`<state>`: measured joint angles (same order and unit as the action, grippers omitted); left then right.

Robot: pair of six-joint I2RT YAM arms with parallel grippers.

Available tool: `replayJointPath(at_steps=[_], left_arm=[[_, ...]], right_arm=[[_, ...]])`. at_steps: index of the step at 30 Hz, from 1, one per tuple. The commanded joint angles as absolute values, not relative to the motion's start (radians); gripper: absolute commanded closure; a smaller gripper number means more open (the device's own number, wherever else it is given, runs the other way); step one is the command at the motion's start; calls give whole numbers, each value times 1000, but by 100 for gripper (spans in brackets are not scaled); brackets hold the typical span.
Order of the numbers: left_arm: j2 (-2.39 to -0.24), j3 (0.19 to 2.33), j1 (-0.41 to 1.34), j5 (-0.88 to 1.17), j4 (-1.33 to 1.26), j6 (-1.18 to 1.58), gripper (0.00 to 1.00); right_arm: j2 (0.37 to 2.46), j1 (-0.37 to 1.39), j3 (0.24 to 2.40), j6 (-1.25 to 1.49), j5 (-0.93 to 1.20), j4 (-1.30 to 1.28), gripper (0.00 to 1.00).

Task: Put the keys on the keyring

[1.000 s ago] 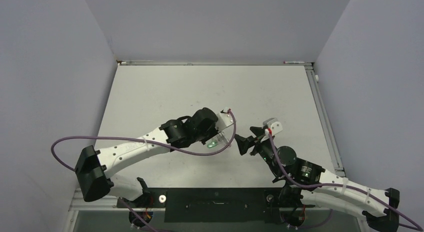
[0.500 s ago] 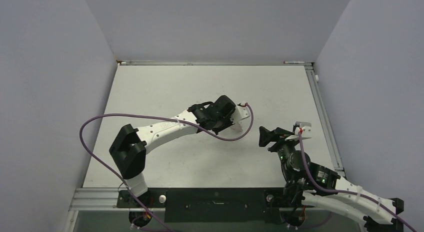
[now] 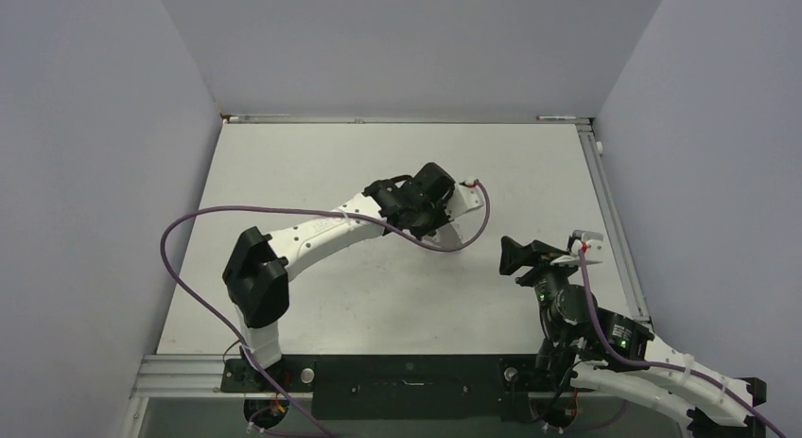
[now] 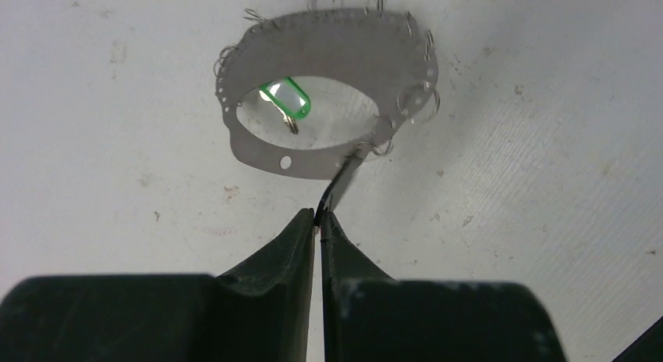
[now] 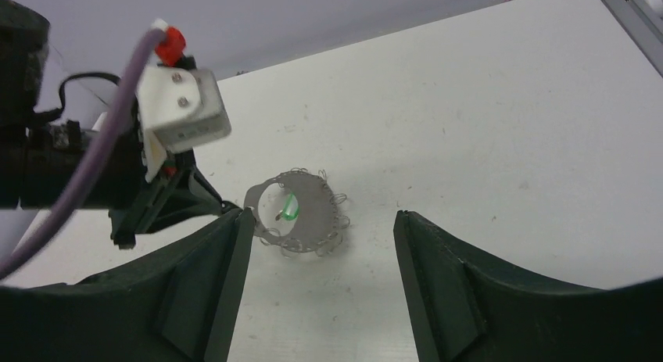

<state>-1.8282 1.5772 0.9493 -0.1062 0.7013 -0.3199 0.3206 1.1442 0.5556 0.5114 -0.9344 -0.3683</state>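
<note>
The keyring (image 4: 328,45) is a flat silver loop edged with small wire rings, with a green tag (image 4: 286,100) in its opening. My left gripper (image 4: 319,215) is shut on a thin dark key (image 4: 342,178), seen edge-on, whose silver blade meets the loop's near rim. In the right wrist view the keyring (image 5: 320,206) sits just beyond my right gripper (image 5: 322,215), which is open and holds nothing. Whether the loop rests on the table or hangs just above it I cannot tell. From above, the right gripper (image 3: 509,255) stands right of the left wrist (image 3: 426,200).
The left arm's purple cable (image 3: 473,235) loops down beside its wrist. A metal rail (image 3: 615,220) runs along the table's right edge. A pen (image 3: 558,117) lies at the back edge. Grey walls close in the table's left, back and right sides.
The left arm has swung toward the back right, and the keyring went with it. The right arm has drawn back to the right, still open.
</note>
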Motion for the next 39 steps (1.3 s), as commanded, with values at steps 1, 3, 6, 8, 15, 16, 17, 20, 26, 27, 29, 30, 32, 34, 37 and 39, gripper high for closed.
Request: replayJointPath(at_steps=[1, 3, 6, 8, 15, 16, 17, 20, 26, 27, 29, 30, 32, 34, 37, 39], left_arm=[[-1835, 1773, 881, -61, 683, -313, 97], [-1873, 1859, 847, -56, 677, -310, 98], [-1946, 1988, 809, -51, 646, -306, 100], [-2018, 2137, 791, -37, 653, -303, 100], [-2275, 2668, 754, 27, 704, -207, 100], [-2270, 2666, 750, 39, 673, -188, 100], [-2244, 2642, 748, 39, 642, -173, 100], [-2141, 2486, 747, 17, 559, -145, 100], [-1890, 1993, 697, -31, 387, -79, 100], [-1839, 1889, 688, -31, 350, -73, 100], [-1735, 1644, 679, -29, 260, -64, 100], [-1689, 1550, 677, -22, 230, -62, 100], [-1616, 1394, 674, -20, 195, -44, 100], [-1560, 1249, 664, -24, 168, -12, 100], [-1498, 1082, 654, -26, 142, 43, 100], [-1457, 1008, 652, -46, 142, 63, 99]], right_arm=[[318, 1143, 593, 516, -960, -348, 33], [333, 1143, 608, 519, -959, -352, 34], [353, 1142, 632, 521, -968, -368, 34], [356, 1142, 640, 515, -972, -369, 34], [343, 1143, 655, 516, -970, -378, 35], [343, 1143, 656, 518, -970, -382, 35], [342, 1142, 656, 520, -969, -386, 35], [334, 1143, 656, 526, -969, -397, 35], [318, 1143, 631, 533, -961, -399, 35], [317, 1143, 626, 534, -957, -398, 35], [320, 1143, 617, 535, -952, -395, 35], [322, 1143, 613, 536, -951, -392, 35], [326, 1143, 604, 536, -948, -381, 35], [332, 1143, 594, 535, -943, -364, 35], [346, 1144, 581, 535, -930, -338, 35], [364, 1143, 573, 535, -923, -323, 35]])
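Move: The left hand still holds the grey plate keyring at one corner, apparently by a black fob; the plate's middle hangs about 5 cm ahead of the fingertips, 5 cm to their right and 3 cm lower. The green tag shows through its oval opening, some 6 cm ahead of that hand, 4 cm right and 5 cm below. From the empty right hand the keyring lies roughly 15 cm ahead, 8 cm left and 14 cm below. Keeping its shut fingers on the keyring's corner, the left hand swings it forward and up about 17 cm each, drifting right and rolling some 30 degrees so its left side drops. It then reverses, sweeping down, left and back towards the table's middle, turning counter-clockwise. ##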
